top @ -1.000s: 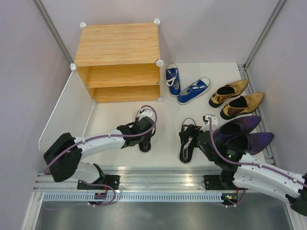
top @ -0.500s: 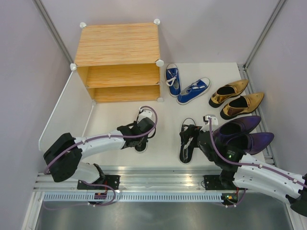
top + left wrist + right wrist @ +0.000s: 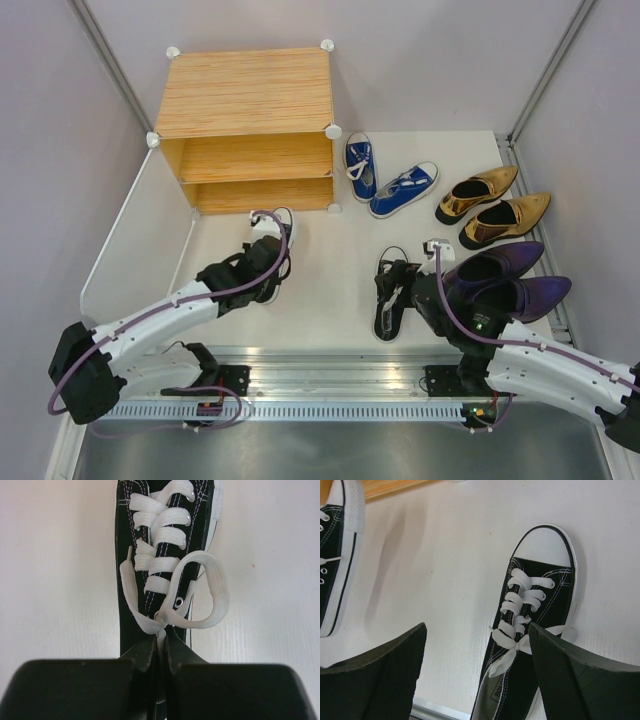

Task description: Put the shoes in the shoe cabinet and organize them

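My left gripper (image 3: 162,647) is shut on the tongue of one black sneaker (image 3: 165,545), just behind its white lace knot. In the top view this left gripper (image 3: 262,262) and its black sneaker (image 3: 273,287) sit in front of the shoe cabinet (image 3: 247,95), a little to the right of the lower shelf's middle. My right gripper (image 3: 476,627) stands open above the other black sneaker (image 3: 530,645), which lies on the floor (image 3: 388,300). Blue sneakers (image 3: 403,188), gold heels (image 3: 478,193) and purple heels (image 3: 500,262) lie to the right.
The cabinet's pale door panel (image 3: 140,230) hangs open along the left side. Both shelves show no shoes. The purple heels lie right beside my right arm (image 3: 520,365). A metal rail (image 3: 320,360) runs along the near edge.
My left gripper closed on the black sneaker, then carried it left and toward the cabinet. The right arm and the other shoes stayed put.
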### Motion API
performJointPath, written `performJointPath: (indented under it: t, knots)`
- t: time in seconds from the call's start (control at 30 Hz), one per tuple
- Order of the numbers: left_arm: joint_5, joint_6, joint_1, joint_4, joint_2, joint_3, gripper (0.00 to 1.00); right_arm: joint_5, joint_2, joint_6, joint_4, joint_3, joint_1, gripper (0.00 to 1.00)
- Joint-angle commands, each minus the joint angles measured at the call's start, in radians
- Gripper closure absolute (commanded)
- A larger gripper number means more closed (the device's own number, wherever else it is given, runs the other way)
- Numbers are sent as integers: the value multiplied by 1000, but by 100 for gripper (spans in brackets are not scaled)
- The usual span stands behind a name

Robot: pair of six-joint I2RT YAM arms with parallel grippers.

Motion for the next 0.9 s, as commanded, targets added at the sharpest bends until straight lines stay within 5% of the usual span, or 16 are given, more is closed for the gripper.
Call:
performJointPath:
  t: [0.0,0.57,0.87]
  knots:
    - [-63,51,56,-6,-61,41,98,21,6,-17,35,-5,-4,14]
    - [-69,226,229,-160,-135,216,98,7,37,-50,87,-1,-28,13]
    - [38,373,385,-134,-141,294,98,-47,103,-67,153,-2,-56,12]
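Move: The left hand holds one black sneaker by the top of its lacing, in the air. The left part of the shoe cabinet's front, at middle-shelf height, lies about 17 cm ahead and 13 cm to the hand's left, roughly level with it. The white side board is some 28 cm left and 3 cm ahead, and the other black sneaker 32 cm right, 4 cm back and 11 cm lower. From the right hand, that cabinet spot is about 21 cm ahead and 42 cm left, about level. Keeping its shut fingers pinched on the sneaker, the left hand carries it, toe pointing forward, some 11 cm to the left towards the cabinet's left side, rising about 7 cm on the way and edging a little forward. The climb comes mostly in the first two thirds, then it runs nearly level leftwards, while the wrist turns about 10 degrees counter-clockwise and rolls slightly, its left side rising. ##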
